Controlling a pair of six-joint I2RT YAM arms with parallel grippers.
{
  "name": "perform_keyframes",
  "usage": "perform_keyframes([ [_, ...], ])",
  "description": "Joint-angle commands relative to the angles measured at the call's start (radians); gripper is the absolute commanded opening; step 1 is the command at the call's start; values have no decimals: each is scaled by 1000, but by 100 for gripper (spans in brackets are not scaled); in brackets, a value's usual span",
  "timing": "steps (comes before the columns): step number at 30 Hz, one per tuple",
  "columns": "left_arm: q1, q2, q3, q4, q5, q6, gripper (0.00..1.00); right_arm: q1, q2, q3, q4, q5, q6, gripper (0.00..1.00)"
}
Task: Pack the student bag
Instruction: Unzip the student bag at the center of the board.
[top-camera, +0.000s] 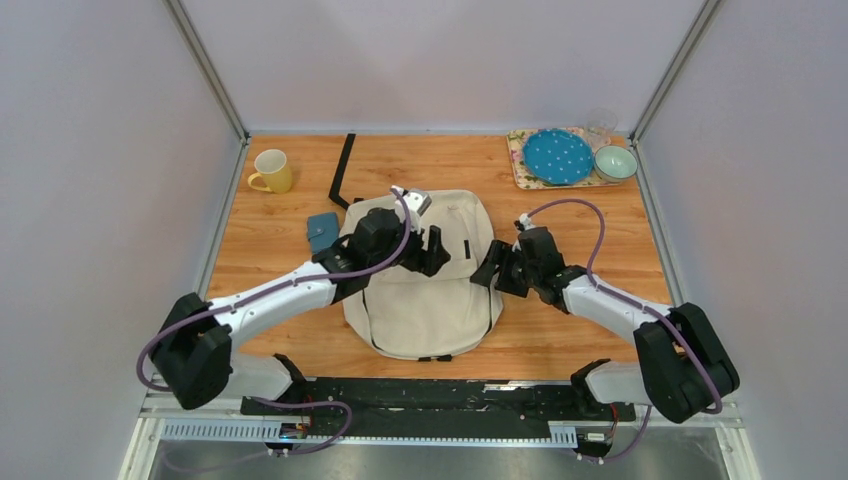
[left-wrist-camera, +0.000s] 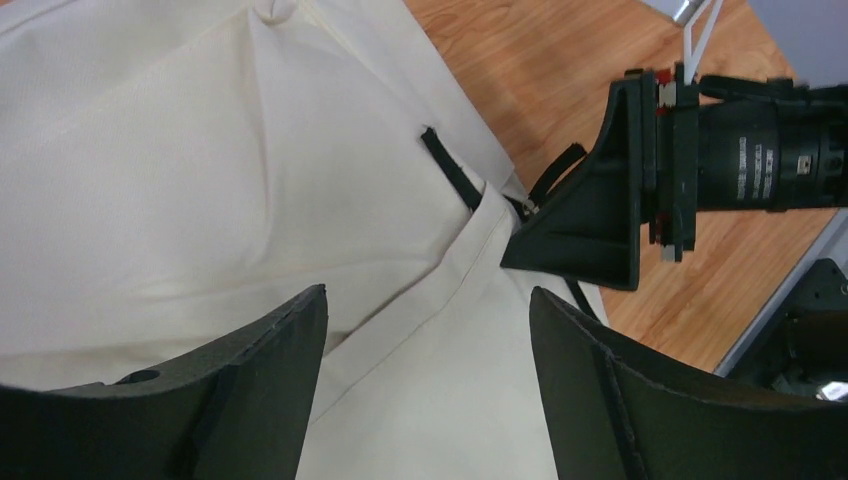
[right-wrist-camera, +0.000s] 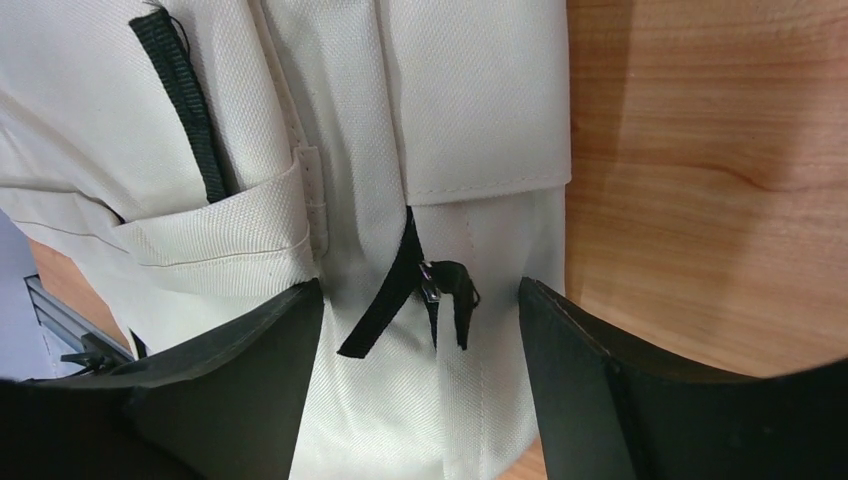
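The student bag (top-camera: 430, 310), cream fabric with black straps, lies flat in the middle of the wooden table. My left gripper (top-camera: 432, 250) hovers over its upper middle, open, with only cream fabric (left-wrist-camera: 200, 180) below the gap (left-wrist-camera: 428, 300). My right gripper (top-camera: 490, 270) is at the bag's right edge, open as well. In the right wrist view its fingers (right-wrist-camera: 418, 290) frame a black zipper pull (right-wrist-camera: 450, 295) and a short black strap (right-wrist-camera: 385, 300) on the bag's side (right-wrist-camera: 470, 100), touching neither. The left wrist view shows the right gripper's finger (left-wrist-camera: 590, 220) beside a zipper pull (left-wrist-camera: 527, 207).
A yellow mug (top-camera: 272, 170) stands at the back left. A teal pouch (top-camera: 322, 232) lies just left of the bag, a black strap (top-camera: 343, 170) behind it. At the back right a floral tray (top-camera: 520, 160) holds a blue plate (top-camera: 557, 157), a green bowl (top-camera: 615, 162) and a glass (top-camera: 601, 125).
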Motion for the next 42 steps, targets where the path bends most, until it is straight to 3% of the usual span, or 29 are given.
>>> perform_keyframes([
  [1,3,140,145,-32,27,-24,81,-1,27,-29,158,-24,18,69],
  [6,1,294,323,-147,38,-45,81,-3,33,-87,226,-38,66,49],
  [13,1,468,457,-175,73,-85,81,0,35,-165,362,-95,132,38],
  [22,-51,600,598,-383,-57,-42,80,20,22,-181,385,-93,152,38],
  [31,-98,666,647,-495,-178,-14,65,69,-40,-195,353,-8,159,38],
  [35,-98,673,633,-503,-203,-14,51,79,-77,-208,336,28,161,38],
  [42,-101,670,616,-509,-213,-13,50,80,-108,-224,323,55,163,38],
])
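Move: The zip pull at the bag's right-hand zip lies almost beneath the right hand, about 3 cm below its open fingers. From the left hand the zip pull is some 10 cm to the right, 3 cm ahead and 11 cm lower. The black pocket strip sits roughly 4 cm farther out than the zip pull and 4 cm to its left; the bag's right edge is level with the zip pull, about 3 cm to its right. The bag's side beside the zip pull is taken by the right hand, which sinks about 2 cm, closes its fingers halfway to pinch the cloth, then eases left and back by some 2 cm, rising slightly. The left hand comes down, right and forward, tipping and rolling some 25 degrees towards the pull, and partly closes its fingers late on; whether they touch can't be seen. ##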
